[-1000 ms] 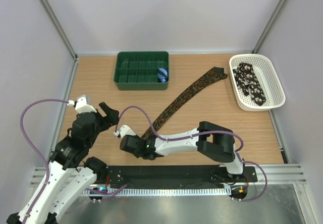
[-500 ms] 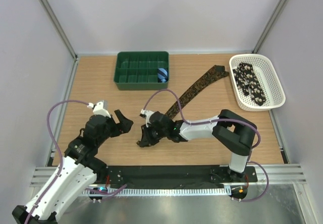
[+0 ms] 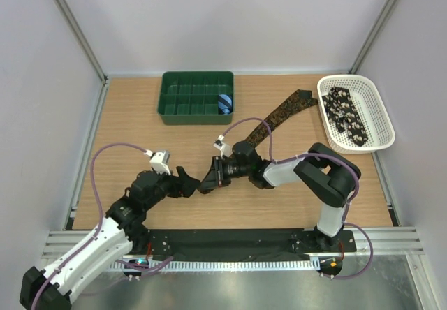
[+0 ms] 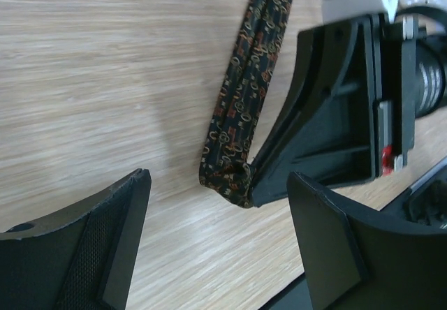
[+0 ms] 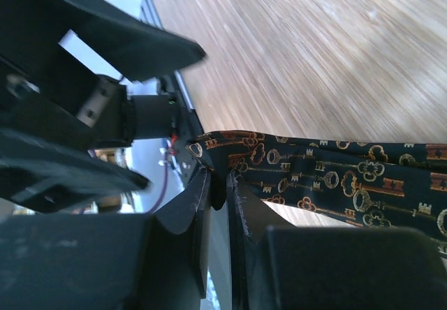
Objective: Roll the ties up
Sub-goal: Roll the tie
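Note:
A dark brown tie with a tan-orange pattern lies slanted across the table, its wide end near the basket. My right gripper is shut on the tie's narrow end, pinched between the jaws. Just left of that end, my left gripper stands open and holds nothing. In the left wrist view the folded tie end is held up off the wood ahead of the left gripper, with the right gripper against it. A second tie, black with pale spots, lies in the basket.
A white basket stands at the back right. A green compartment tray at the back holds a small blue roll. A black mounting rail runs along the near edge.
My right gripper has carried the tie's narrow end away from the near edge, up and to the right. My left arm has swung right, bringing its open gripper close to that end.

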{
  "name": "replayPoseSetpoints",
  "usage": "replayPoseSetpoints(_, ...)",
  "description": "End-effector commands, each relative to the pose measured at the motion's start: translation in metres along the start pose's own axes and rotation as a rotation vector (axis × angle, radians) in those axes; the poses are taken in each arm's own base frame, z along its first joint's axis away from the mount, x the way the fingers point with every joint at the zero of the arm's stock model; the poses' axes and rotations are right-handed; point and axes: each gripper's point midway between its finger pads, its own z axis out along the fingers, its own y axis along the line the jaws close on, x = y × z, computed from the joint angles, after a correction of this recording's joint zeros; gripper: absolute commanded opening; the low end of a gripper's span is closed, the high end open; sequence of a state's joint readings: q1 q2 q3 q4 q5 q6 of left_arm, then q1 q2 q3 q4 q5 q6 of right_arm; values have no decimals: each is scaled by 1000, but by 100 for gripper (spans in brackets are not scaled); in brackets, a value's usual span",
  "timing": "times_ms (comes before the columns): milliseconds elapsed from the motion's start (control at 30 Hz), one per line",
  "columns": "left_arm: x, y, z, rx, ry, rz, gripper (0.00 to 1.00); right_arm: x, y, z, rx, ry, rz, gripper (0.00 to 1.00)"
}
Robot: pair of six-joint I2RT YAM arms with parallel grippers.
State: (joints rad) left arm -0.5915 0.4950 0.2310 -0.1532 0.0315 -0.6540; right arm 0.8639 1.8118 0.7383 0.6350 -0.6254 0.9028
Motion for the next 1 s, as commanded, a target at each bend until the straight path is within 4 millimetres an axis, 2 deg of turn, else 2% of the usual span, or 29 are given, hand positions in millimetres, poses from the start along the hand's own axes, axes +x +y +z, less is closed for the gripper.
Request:
replayPoseSetpoints(0, -18, -25, 6, 110, -95, 118, 83, -5, 7, -3, -78, 2, 19, 11)
replayPoseSetpoints(67, -21, -24, 8, 89, -106, 162, 83, -4, 1, -4, -72, 7, 28, 11)
replayPoseSetpoints(200, -13, -20, 14, 73, -64, 246, 83, -2, -14, -6, -46, 19, 46, 10)
replayPoseSetpoints(300, -7, -27, 18, 100, -29, 280, 83, -1, -22, -8, -26, 24, 47, 10)
replayPoseSetpoints(500, 3, -33, 23, 109, 18, 325, 82, 6, -52, -13, 139, 62, 25, 9)
replayPoseSetpoints(667, 14, -35, 29, 105, 70, 352, 81, 4, -62, -14, 188, 65, 2, 8)
replayPoseSetpoints(967, 21, -37, 40, 55, 162, 432, 78, -1, -60, -14, 209, 70, -32, 8)
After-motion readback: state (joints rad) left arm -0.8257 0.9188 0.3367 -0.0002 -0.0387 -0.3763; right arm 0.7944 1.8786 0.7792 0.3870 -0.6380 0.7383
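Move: The tie's near end is already pinched in the right hand, roughly 5 cm to the right of the open left hand, about level with it fore and aft and some 3 cm below. From the right hand, the spot on the table it is going to lies about 7 cm below, 3 cm right and 1 cm ahead; the tie's far end lies some 29 cm ahead and 32 cm right. The green box stands about 28 cm ahead of the left hand and 2 cm right. The tie's pinched end is carried down about 5.5 cm to the table and some 3 cm right by the right hand, whose fingers tip about 10 degrees further down, keep their hold and then stay there. The left hand follows beside it, about 5 cm right and 3 cm down, turning some 15 degrees clockwise while its left side rises, fingers still wide open and not touching the tie. ##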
